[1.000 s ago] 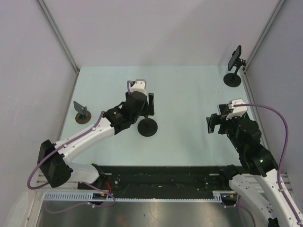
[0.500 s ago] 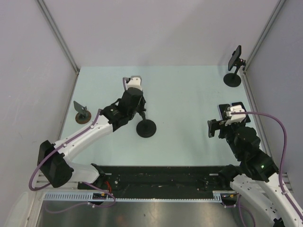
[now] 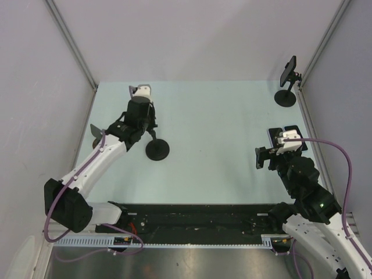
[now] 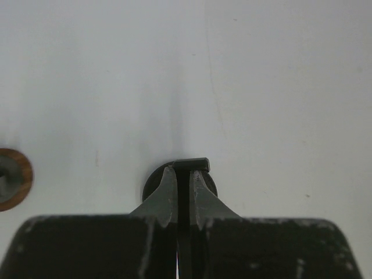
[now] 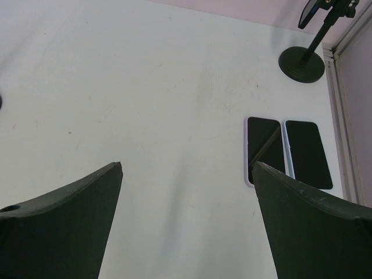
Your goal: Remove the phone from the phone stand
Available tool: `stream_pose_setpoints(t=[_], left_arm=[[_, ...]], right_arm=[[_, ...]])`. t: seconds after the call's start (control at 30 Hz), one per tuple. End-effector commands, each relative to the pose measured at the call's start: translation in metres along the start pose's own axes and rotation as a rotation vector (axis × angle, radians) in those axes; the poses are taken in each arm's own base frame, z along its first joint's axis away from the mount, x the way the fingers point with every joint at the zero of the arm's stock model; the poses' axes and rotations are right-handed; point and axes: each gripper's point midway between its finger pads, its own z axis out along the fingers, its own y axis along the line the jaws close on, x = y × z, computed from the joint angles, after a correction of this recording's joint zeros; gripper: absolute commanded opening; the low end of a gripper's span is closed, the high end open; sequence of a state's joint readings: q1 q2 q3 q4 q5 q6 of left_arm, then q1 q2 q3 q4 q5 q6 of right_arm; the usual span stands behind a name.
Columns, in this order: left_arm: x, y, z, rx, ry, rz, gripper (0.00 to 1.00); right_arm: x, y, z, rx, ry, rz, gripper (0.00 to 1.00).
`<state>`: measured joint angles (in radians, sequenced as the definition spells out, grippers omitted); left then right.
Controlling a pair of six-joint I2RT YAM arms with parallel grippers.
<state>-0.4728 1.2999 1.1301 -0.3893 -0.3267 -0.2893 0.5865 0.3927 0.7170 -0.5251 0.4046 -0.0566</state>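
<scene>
The phone [image 3: 288, 70] is dark and sits tilted on a black phone stand [image 3: 285, 97] in the far right corner. The right wrist view catches the phone [image 5: 311, 10] and the stand's round base [image 5: 301, 63] at the top right. My right gripper [image 3: 267, 153] hangs open well short of it, nothing between its jaws [image 5: 187, 168]. On the left side my left gripper [image 3: 149, 129] is shut on the thin upright plate of another black stand [image 3: 157, 150]. In the left wrist view its jaws [image 4: 184, 172] pinch that plate, with the round base [image 4: 151, 185] just beyond.
Two phones [image 5: 264, 148] [image 5: 307, 152] lie flat side by side near the right wall, partly under my right wrist [image 3: 289, 130]. A small stand with a brown base [image 3: 100, 142] [image 4: 11, 177] stands by the left wall. Walls close in the table on three sides.
My left gripper has shut on the black stand's plate and moved left and back; the stand has shifted left with it. The right arm drew back slightly, then stayed still.
</scene>
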Motion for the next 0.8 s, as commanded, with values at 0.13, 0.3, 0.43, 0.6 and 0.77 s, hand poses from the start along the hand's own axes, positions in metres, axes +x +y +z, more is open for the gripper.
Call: stream_pose_setpoints(t=[0.13, 0.3, 0.43, 0.6, 0.77], left_arm=[[-0.067, 0.087, -0.004, -0.177, -0.110, 0.036, 0.00], [-0.069, 0.123, 0.014, -0.223, -0.074, 0.028, 0.00], [-0.072, 0.137, 0.027, -0.207, -0.059, 0.006, 0.00], [-0.078, 0.150, 0.038, -0.194, -0.077, -0.028, 0.00], [-0.075, 0.154, 0.041, -0.198, -0.072, -0.027, 0.00]], right_arm=[[-0.010, -0.001, 0.002, 0.011, -0.043, 0.009, 0.99], [-0.009, 0.000, 0.003, 0.011, -0.038, 0.007, 1.00], [-0.008, 0.000, 0.003, 0.009, -0.036, 0.004, 0.99], [-0.008, 0.000, 0.003, 0.009, -0.034, 0.004, 0.99], [-0.007, 0.000, 0.004, 0.009, -0.030, 0.002, 0.99]])
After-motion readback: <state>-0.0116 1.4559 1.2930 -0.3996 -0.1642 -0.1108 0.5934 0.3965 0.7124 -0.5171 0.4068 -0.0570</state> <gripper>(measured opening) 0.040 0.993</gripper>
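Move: About 16 cm to the left hand's left and 6 cm ahead, 17 cm lower, is the clear spot of table for the held black stand. The wooden-based stand is its neighbour, some 27 cm left of the hand, 3 cm ahead and 12 cm lower. The table's left edge runs about 37 cm left, level with the hand and 17 cm down. From the right hand, the clear spot lies some 70 cm left, 20 cm ahead and 17 cm down. Sweeping left about 15 cm and some 6 cm forward at a nearly constant height, the left hand carries the black phone stand towards the wooden-based stand, quickly at first and then easing almost to a stop. The fingers keep their pinch on the top of the stand's post while the hand turns about 15 degrees counter-clockwise. ##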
